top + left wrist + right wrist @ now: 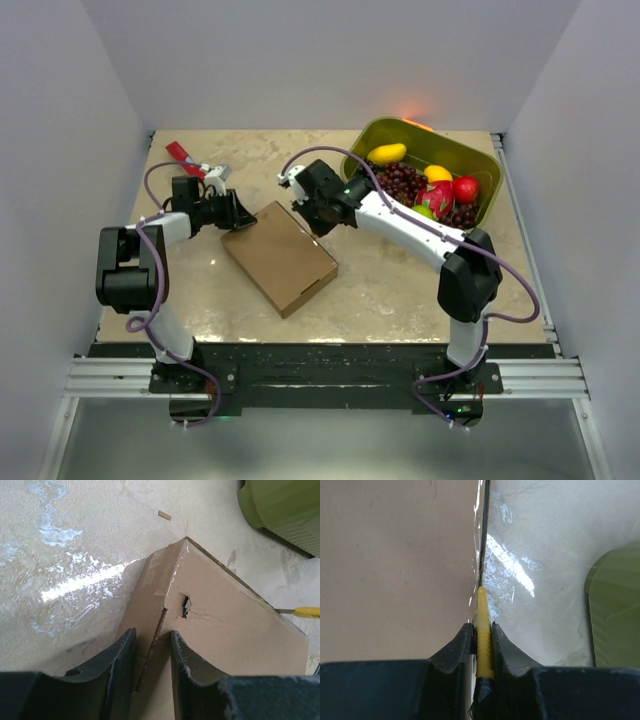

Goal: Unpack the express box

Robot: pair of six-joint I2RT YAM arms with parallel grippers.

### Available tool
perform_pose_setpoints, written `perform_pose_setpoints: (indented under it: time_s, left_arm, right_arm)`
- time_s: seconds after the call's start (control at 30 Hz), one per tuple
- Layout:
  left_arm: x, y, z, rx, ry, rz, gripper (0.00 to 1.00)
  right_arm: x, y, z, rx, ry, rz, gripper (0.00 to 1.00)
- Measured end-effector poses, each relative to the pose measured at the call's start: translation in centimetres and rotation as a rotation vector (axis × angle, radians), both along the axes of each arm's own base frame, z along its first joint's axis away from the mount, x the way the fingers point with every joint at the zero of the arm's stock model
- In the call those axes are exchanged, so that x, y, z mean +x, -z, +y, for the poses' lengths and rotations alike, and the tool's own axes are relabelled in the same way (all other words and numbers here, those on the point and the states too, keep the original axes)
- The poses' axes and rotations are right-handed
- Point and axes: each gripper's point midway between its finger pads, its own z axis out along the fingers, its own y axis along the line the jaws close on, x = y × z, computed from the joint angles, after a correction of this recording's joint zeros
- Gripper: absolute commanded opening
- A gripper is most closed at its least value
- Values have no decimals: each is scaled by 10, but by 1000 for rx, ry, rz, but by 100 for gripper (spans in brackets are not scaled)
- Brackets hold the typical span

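The express box (280,257) is a flat brown cardboard mailer lying closed at the middle of the table. My left gripper (238,212) is at its left corner. In the left wrist view the gripper (152,645) stands part open, its fingers either side of a raised cardboard edge of the box (235,630), touching both sides; a small tear shows just ahead. My right gripper (311,221) is at the box's far right edge. It (482,630) is shut on a yellow utility knife (483,615) whose blade (482,555) runs along the seam of the box (395,565).
An olive-green tub (400,135) of fruit stands at the back right, close to the right arm. It also shows as the tub (280,505) and the tub (617,610). A red-handled tool (182,153) lies at the back left. A small cardboard scrap (164,515) lies beyond the box.
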Motion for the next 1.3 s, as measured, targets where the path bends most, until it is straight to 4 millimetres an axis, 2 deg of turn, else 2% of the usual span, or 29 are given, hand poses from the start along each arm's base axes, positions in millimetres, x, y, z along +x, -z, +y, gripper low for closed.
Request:
perform_pose_setpoints:
  time_s: [0.53,0.97,1.3]
  left_arm:
    - [0,0,1,20,-14,-8,0]
    - [0,0,1,30,-20,-9,0]
    - [1,-1,1,31,-21,-10,0]
  right_arm:
    - [-41,14,-37,-66,-9,94,0]
    - [-67,-4,-60,-52,-4,107,0]
    - [-75,-1,-66,-54,-10,123,0]
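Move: The right hand holds the yellow knife with its tip at the box's right-hand seam; the seam's near end lies about 5 cm back, 4 cm right and 8 cm below that hand. The box's middle is some 10 cm left and 3 cm back, the green fruit bin about 24 cm right and 14 cm ahead. From the left hand, at the box's far-left edge, the seam's near end is roughly 9 cm back and 23 cm right. Right hand draws the knife about 10 cm back and right along the seam; left hand keeps steadying the box. ##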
